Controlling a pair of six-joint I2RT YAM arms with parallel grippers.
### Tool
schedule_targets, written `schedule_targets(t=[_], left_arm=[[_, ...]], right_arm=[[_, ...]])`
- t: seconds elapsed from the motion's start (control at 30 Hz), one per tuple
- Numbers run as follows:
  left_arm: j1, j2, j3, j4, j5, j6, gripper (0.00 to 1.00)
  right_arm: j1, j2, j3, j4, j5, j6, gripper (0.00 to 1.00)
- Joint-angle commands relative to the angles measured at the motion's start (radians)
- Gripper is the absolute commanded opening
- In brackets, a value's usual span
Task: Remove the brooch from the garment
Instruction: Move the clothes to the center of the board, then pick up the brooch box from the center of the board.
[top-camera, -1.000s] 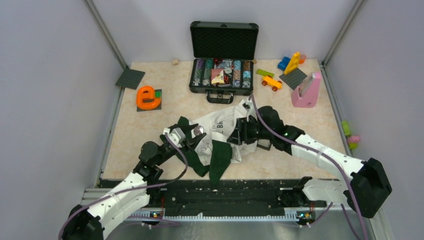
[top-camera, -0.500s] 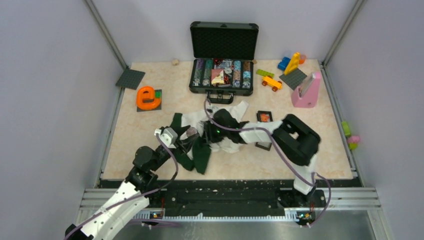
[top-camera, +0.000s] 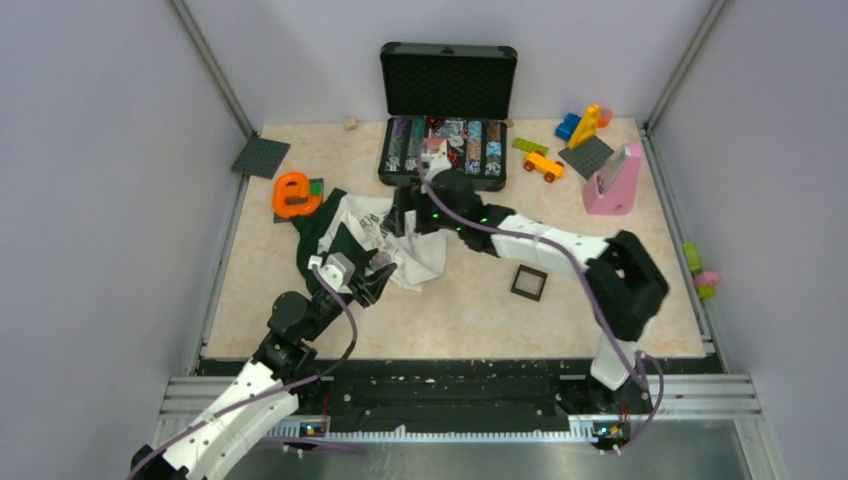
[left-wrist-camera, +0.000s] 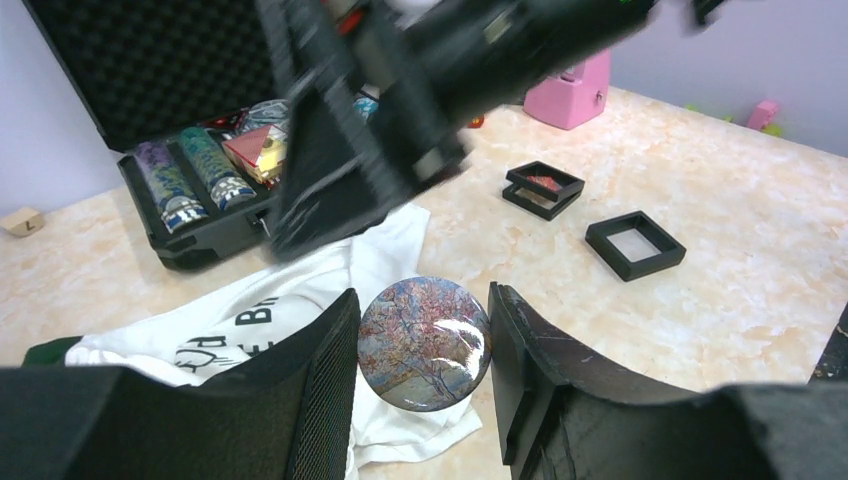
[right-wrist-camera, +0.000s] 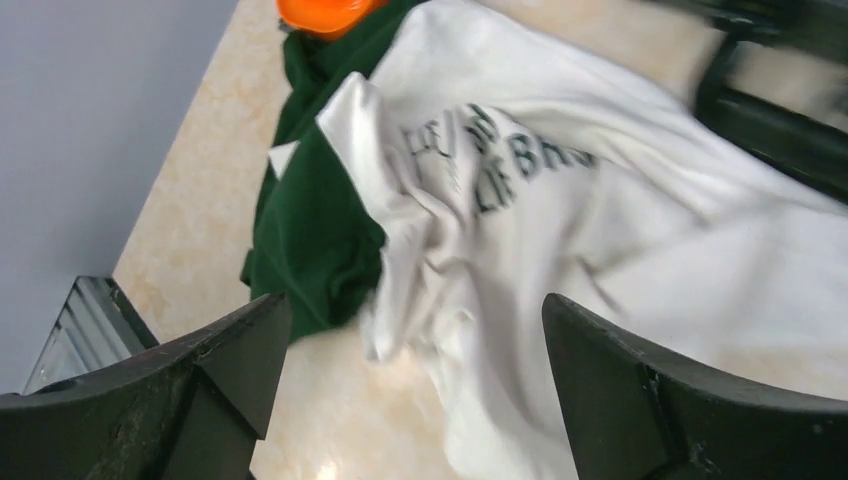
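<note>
A round glossy brooch (left-wrist-camera: 424, 343) with a picture of a blossoming tree sits between the fingers of my left gripper (left-wrist-camera: 422, 296), which is shut on its edges. It hangs just over the near edge of the garment (top-camera: 385, 238), a white printed shirt with dark green parts, spread on the table. I cannot tell whether the brooch still touches the cloth. In the top view my left gripper (top-camera: 372, 272) is at the shirt's near edge. My right gripper (right-wrist-camera: 415, 370) hovers over the white cloth (right-wrist-camera: 560, 210), jaws wide open with nothing between them.
An open black case (top-camera: 447, 150) of chips stands behind the shirt. An orange letter "e" (top-camera: 292, 194) touches the shirt's left corner. Two small black frames (left-wrist-camera: 634, 243) lie to the right, one (left-wrist-camera: 545, 186) holding something reddish. A pink stand (top-camera: 612, 180) and toy bricks are at the back right.
The right gripper has opened and let go of the shirt after swinging left and back. The shirt now lies further left and back. The left gripper keeps its hold on the brooch.
</note>
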Motion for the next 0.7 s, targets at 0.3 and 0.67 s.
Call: schedule_targets(t=[0.3,0.67], left_arm=[[-0.008,0.309,-0.109,0.514,0.149,-0.083,0.38],[-0.028,0.441,-0.128,0.638,0.189,-0.109,0.37]], right_arm=[[-0.228,-0.740,-0.483,-0.431,0.241,0.025,0.99],[-0.285,-0.845,-0.574,-0.681,0.455,0.175,0.99]])
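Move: The right hand has already let go of the garment, whose middle lies some 15 cm below it, about 6 cm ahead and 4 cm left. The empty black box is about 34 cm to its right, 6 cm back and 15 cm down; the star box lies some 12 cm farther out than that one. The left hand holds the round brooch, with the empty box about 36 cm to its right, 6 cm ahead and 21 cm below. Touching nothing, the right hand sweeps about 30 cm right and some 8 cm back, away from the garment towards the empty black box, wide open, rising about 5 cm before sinking again and swinging some 35 degrees clockwise as it tips down. The left keeps its pinch on the round brooch and eases right and down, about 4 cm each, turning slightly clockwise. ##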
